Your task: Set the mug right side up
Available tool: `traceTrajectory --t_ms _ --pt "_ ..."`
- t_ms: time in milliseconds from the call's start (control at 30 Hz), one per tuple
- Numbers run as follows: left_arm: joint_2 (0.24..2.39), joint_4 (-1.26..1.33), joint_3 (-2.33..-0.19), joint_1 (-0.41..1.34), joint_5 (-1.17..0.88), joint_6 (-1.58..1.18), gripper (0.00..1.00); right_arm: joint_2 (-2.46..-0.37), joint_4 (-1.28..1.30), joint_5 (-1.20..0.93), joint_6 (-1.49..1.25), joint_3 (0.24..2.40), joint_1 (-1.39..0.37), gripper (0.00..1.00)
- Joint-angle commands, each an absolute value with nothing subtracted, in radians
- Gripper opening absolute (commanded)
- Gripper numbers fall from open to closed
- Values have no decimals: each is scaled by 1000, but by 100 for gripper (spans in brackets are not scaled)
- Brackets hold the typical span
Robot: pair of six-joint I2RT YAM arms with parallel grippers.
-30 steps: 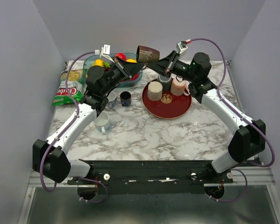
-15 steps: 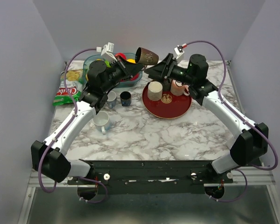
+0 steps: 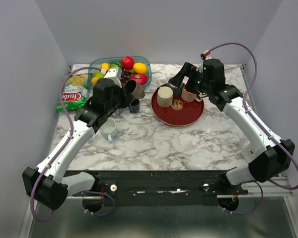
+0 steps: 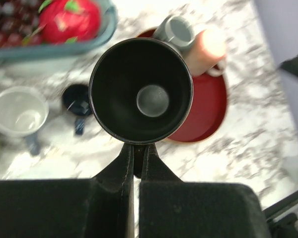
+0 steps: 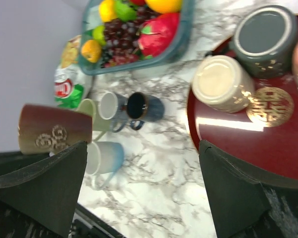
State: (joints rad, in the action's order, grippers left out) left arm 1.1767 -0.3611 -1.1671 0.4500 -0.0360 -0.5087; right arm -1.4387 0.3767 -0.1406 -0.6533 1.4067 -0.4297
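Note:
The brown mug [image 3: 135, 89] with a gold emblem hangs tilted above the table's left half, just in front of the fruit bowl. My left gripper [image 3: 126, 93] is shut on its handle. The left wrist view looks straight into the mug's dark inside [image 4: 141, 91], with both fingers [image 4: 123, 166] pinched together on the handle below the rim. In the right wrist view the mug [image 5: 54, 129] shows at the left, apart from my right gripper [image 5: 139, 191]. That right gripper [image 3: 178, 81] stands open and holds nothing, over the back of the red tray [image 3: 188, 115].
On the red tray stand an upside-down cream mug [image 3: 165, 95], a grey mug [image 5: 265, 37] and a pink mug [image 3: 191, 92]. A dark blue cup [image 3: 134, 105], a white-blue mug [image 3: 108, 128], a fruit bowl [image 3: 100, 63] and a chips bag [image 3: 72, 95] sit on the left.
My right gripper let go of the mug, opened wide and drew back to the right. The left arm carried the mug down and to the left.

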Motion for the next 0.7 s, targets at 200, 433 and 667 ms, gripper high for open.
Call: traceTrajectory --t_ms 200,433,667 --pt "1048 -506 -878 526 222 -497 0 -1496 540 -37 -607 1433 -422 97" --pt "1126 -442 -782 566 371 -581 0 -1523 558 -38 -606 1430 -422 97" --pt "1233 -319 -738 597 477 -552 0 -1526 560 -35 -614 1401 -422 97"
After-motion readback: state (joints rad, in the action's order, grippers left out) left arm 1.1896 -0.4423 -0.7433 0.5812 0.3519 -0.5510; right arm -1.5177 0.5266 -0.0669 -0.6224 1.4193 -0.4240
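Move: The left hand holds the brown mug tilted in the air; its free spot on the table is about 4 cm back, 5 cm left and 27 cm below. The white-blue mug stands 12 cm left and 5 cm back; the dark blue mug is 9 cm ahead and 1 cm left, the printed mug beside it 7 cm left. From the empty right hand the cream mug lies 8 cm ahead, 5 cm left and 24 cm down, the grey mug 13 cm straight ahead. Keeping its pinch on the brown mug's handle, the left hand lowers the mug about 20 cm towards the bare table just right of the white-blue mug, at first also drawing back and left some 6 cm each, then going mostly straight down, while the wrist turns some 35 degrees to bring the mouth upward. The right hand, fingers staying wide open, sinks about 6 cm towards the tray, slowing as it goes and drifting slightly right, with its fingertips tipping a little further down. ##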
